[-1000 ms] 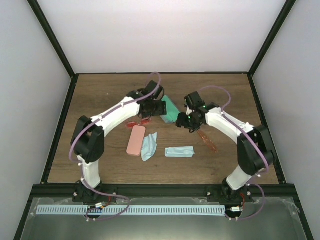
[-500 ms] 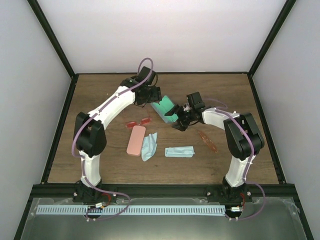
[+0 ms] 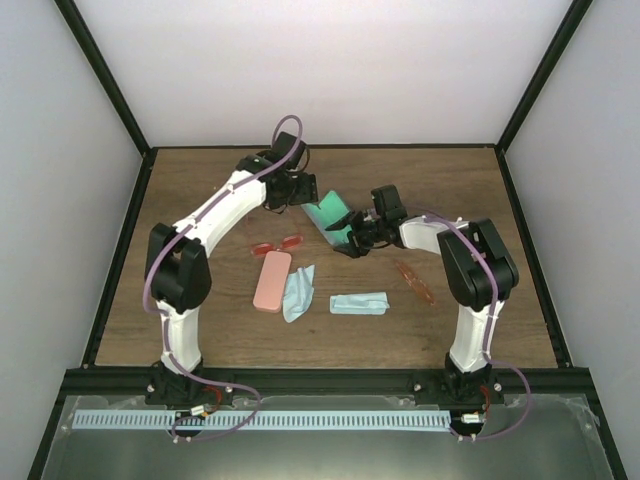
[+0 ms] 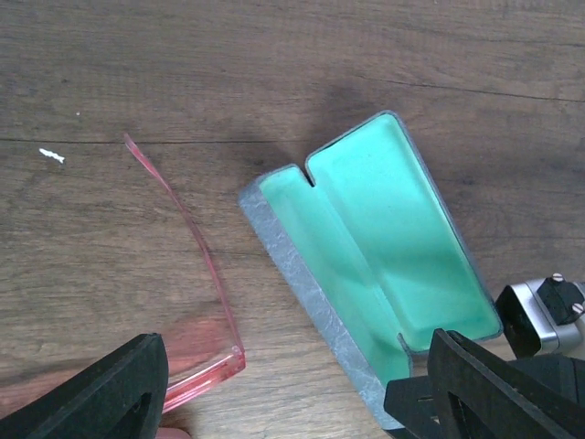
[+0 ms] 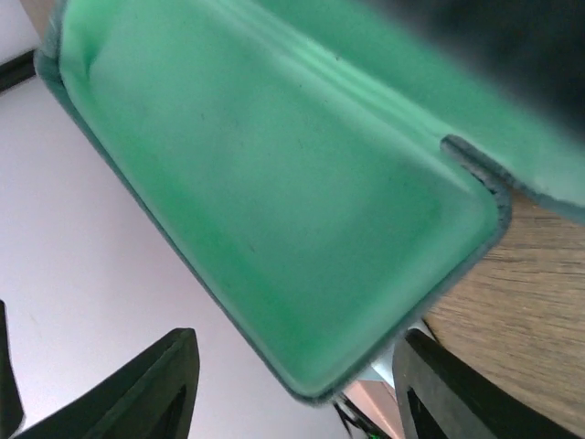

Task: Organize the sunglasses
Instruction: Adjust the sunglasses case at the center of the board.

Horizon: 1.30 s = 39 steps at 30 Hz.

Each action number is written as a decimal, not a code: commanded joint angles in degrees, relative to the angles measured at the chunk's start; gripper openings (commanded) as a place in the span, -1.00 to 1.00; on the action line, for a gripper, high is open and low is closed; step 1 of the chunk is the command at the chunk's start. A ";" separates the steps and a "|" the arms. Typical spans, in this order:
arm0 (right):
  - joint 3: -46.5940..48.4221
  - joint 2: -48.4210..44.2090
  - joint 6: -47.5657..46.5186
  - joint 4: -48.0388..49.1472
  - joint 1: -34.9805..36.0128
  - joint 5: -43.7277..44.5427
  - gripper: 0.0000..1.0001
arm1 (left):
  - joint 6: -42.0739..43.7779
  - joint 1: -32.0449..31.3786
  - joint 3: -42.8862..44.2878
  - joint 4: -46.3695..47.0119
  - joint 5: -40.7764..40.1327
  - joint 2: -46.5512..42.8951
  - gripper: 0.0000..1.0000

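The reddish-pink sunglasses [image 3: 278,244] lie on the table; one lens and a thin arm [image 4: 196,361] show in the left wrist view. The orange-red sunglasses [image 3: 415,282] lie to the right. A grey case with green lining [image 3: 325,214] [image 4: 375,247] lies open between the arms. My left gripper [image 3: 298,198] [image 4: 292,402] hovers open over its left edge, with nothing between its fingers. My right gripper [image 3: 349,240] [image 5: 297,393] is open at the case's near end, and a corner of the green lining [image 5: 274,210] reaches in between its fingers.
A pink case [image 3: 272,281] lies shut near the middle, with a light blue cloth [image 3: 298,290] beside it. A second folded cloth [image 3: 360,303] lies further right. Black frame posts and white walls enclose the wooden table [image 3: 200,200].
My left gripper has moved back and away from the reddish-pink sunglasses to the case's far edge. My right arm has folded in and moved its gripper left, up against the case.
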 commanded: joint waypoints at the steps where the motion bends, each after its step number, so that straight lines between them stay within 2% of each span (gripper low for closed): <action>1: -0.10 1.30 -0.63 -0.44 0.09 -1.14 0.06 | 1.42 0.67 -0.65 -0.39 0.86 -1.24 0.60; 3: -0.21 2.57 -2.30 -2.28 0.11 -1.04 -0.17 | 1.65 0.75 -1.12 -0.20 1.02 -1.38 0.59; 5: -1.22 4.38 -3.34 -2.13 -0.07 -2.23 -0.29 | 1.97 0.78 -1.70 -0.06 1.08 -1.62 0.59; 7: -4.17 5.30 -2.06 1.88 -0.33 -3.82 -0.69 | 2.51 0.84 -2.56 0.14 1.10 -2.17 0.56; 9: -5.51 5.32 -1.72 2.56 -0.47 -3.60 -0.81 | 2.82 0.87 -3.65 0.27 0.98 -2.67 0.55; 17: 0.90 -0.06 -16.27 -14.44 -1.22 5.43 -0.88 | 3.08 1.21 -6.65 1.05 1.10 -4.13 0.54; 24: -1.76 -6.33 -22.68 -21.36 -2.23 12.85 -0.97 | 2.26 1.22 -6.72 2.92 4.02 -3.08 0.53; 33: 0.56 -10.40 -38.83 -34.47 -2.64 27.00 -0.99 | 1.58 1.04 -6.67 4.04 7.53 -1.90 0.53; 39: 0.23 -13.68 -47.20 -40.08 -2.96 31.56 -0.99 | 1.83 1.04 -6.74 4.11 9.01 -1.52 0.53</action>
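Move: The open sunglasses case lies just under the right hand; its middle is about 6 cm ahead of that hand, 2 cm to its left and 5 cm below, with the near end close to the fingers. The folded cloth is some 14 cm back and 5 cm right, the brown glasses about 9 cm back and 17 cm right, the red glasses about 12 cm left and 1 cm ahead. From the left hand the case is roughly 2 cm ahead, 4 cm right and 15 cm below. The right fingers shut and come to pinch the thin rim at the case's near right end as the hand drops nearly 4 cm; then the hand drags the case about 11 cm to the right and some 4 cm back, tilting from pointing left to nearly straight down. The empty left hand sinks a couple of centimetres and eases slightly back, staying open. ##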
